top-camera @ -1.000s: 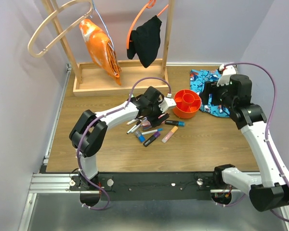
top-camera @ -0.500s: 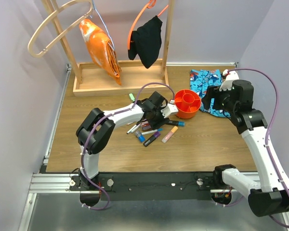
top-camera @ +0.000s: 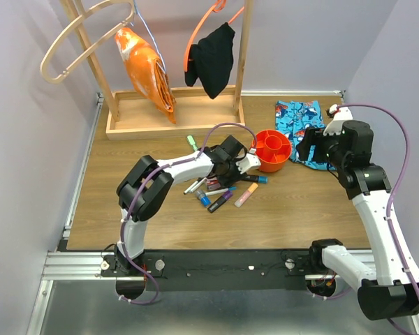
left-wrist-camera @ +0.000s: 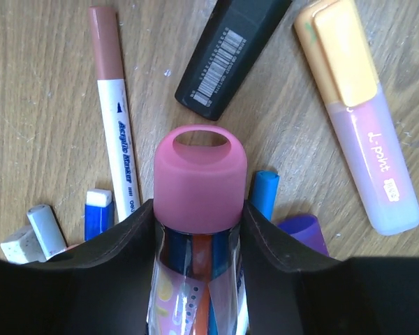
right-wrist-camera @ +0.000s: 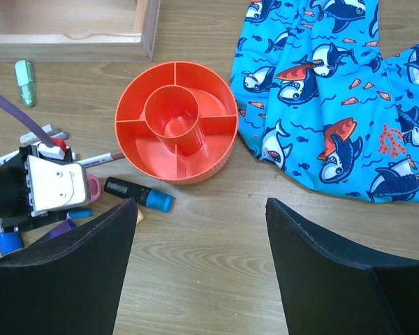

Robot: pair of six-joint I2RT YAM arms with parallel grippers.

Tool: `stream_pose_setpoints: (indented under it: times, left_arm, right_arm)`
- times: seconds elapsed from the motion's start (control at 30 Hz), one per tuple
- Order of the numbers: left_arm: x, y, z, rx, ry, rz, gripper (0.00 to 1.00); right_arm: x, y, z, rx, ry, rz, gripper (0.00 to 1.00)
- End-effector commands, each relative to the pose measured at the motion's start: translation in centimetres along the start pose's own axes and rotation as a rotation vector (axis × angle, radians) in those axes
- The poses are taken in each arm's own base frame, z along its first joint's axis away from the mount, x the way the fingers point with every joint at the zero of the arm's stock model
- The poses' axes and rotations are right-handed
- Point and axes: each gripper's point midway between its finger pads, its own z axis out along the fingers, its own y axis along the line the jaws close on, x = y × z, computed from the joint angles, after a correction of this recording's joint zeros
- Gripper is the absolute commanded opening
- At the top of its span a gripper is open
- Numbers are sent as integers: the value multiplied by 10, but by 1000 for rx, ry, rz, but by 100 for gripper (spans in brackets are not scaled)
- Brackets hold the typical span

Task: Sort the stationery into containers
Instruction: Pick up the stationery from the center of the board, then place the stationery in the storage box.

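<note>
A clear tube with a pink cap (left-wrist-camera: 199,178) lies on the wood between my left gripper's (left-wrist-camera: 200,209) fingers, which press against both its sides. Around it lie a white marker with a brown cap (left-wrist-camera: 115,112), a black marker (left-wrist-camera: 227,56), a pink highlighter (left-wrist-camera: 363,112) and a blue pen (left-wrist-camera: 264,192). From above, the left gripper (top-camera: 232,164) is low over the pile of stationery (top-camera: 220,192), just left of the round orange divided tub (top-camera: 260,162). My right gripper (right-wrist-camera: 199,209) hangs open high up, right of the tub (right-wrist-camera: 176,176) in the view from above; a black marker with a blue cap (right-wrist-camera: 136,194) lies beside my left gripper.
A blue shark-print cloth (top-camera: 300,129) lies right of the tub. The wooden rack tray (top-camera: 174,115) with hanging orange and black garments stands at the back. A small green item (top-camera: 191,141) rests in front of the tray.
My left gripper has slid right toward the tub and its jaws have narrowed onto the pink-capped tube. The right arm has drifted slightly right.
</note>
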Motion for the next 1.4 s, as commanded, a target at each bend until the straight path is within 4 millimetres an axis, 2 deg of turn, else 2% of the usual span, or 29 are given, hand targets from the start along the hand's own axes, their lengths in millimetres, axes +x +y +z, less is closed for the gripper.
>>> stream_pose_setpoints:
  times: [0.0,0.13,0.17,0.23,0.27,0.33,0.37,0.43,0.47,0.5,0.57,0.6,0.63,0.67,0.7,0.73,0.77,0.8,0.83,0.87,0.9,0.93,0.97,1.0,1.03,1.07,1.1,1.2,1.37]
  left_arm:
    - [-19,1,-22,-13,-33,22,29]
    - [-51,0,-70,5,-131,12,17]
    - [-63,1,-91,-1,-180,14,14]
    - [-80,-3,-118,16,-242,29,5]
    - [-92,-5,-138,17,-296,46,3]
    - [-114,-15,-163,67,-406,91,0]
    - [-127,-20,-181,71,-479,119,0]
    - [-155,-22,-197,65,-659,174,0]
    - [-166,-26,-214,60,-752,201,0]
    - [-184,-24,-220,38,-896,237,0]
    - [-200,-24,-230,23,-1047,250,0]
    - [-216,-22,-244,4,-1174,253,0]
    - [-224,-20,-246,4,-1215,253,0]
    - [-229,-16,-229,19,-1220,228,0]
    - [-246,-11,-245,3,-1296,236,0]
    - [-253,-8,-243,17,-1315,211,0]
    - [-257,-4,-223,29,-1304,196,0]
    - [-270,0,-234,12,-1356,217,0]
    - [-275,3,-230,11,-1365,210,0]
    - [-277,8,-211,15,-1351,199,0]
    - [-288,12,-217,-2,-1387,212,0]
    - [-292,15,-213,-7,-1393,213,0]
    - [-293,19,-194,18,-1374,174,0]
    - [-301,22,-199,9,-1398,174,0]
    - [-304,24,-196,11,-1400,169,0]
    - [-305,27,-183,21,-1387,150,0]
    - [-311,30,-188,16,-1406,151,0]
    - [-317,34,-174,41,-1397,115,0]
    - [-314,33,-146,79,-1372,62,0]
  right_arm:
    - [3,2,-3,-13,4,15,81]
    - [-2,0,-4,-8,5,3,81]
    - [-3,0,-3,-5,8,-1,81]
    - [-6,0,-3,-5,5,-11,81]
    - [-6,-1,-1,-4,8,-19,81]
    - [-9,-3,-1,0,2,-30,81]
    - [-9,-4,1,5,3,-39,81]
    - [-12,-6,1,17,-6,-44,80]
    - [-14,-9,2,27,-11,-47,80]
    - [-13,-10,3,30,-9,-47,80]
    - [-18,-11,3,37,-21,-46,80]
    - [-20,-12,3,40,-26,-45,80]
    - [-22,-14,3,47,-31,-44,80]
    - [-25,-17,2,64,-38,-43,79]
    - [-32,-20,0,74,-49,-71,80]
    - [-34,-24,0,85,-43,-73,79]
    - [-36,-26,-1,93,-46,-88,79]
    - [-42,-29,-3,110,-55,-95,79]
    - [-42,-30,-2,118,-48,-101,79]
    - [-42,-32,-2,126,-45,-111,79]
    - [-42,-33,-1,130,-40,-110,79]
    - [-41,-36,-1,137,-33,-105,79]
    - [-40,-37,1,140,-24,-99,79]
    - [-39,-37,1,133,-21,-94,79]
    - [-38,-39,2,137,-15,-88,79]
    - [-36,-41,3,139,-10,-80,79]
    - [-35,-41,4,139,-7,-80,79]
    - [-29,-44,7,143,9,-70,79]
    - [-23,-56,9,171,29,-49,79]
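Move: The left hand already grips the pink-capped bottle; the round orange container stands about 9 cm ahead and 15 cm to its right, at about the same height. The black marker lies some 9 cm to this hand's right, level with it, and the peach highlighter about 5 cm back and 7 cm right, both 2 cm lower. From the right hand the container is about 9 cm ahead, 9 cm left and 22 cm below. Left hand lifts its bottle some 30 cm, then right above the container, tipping level; right hand edges right. ##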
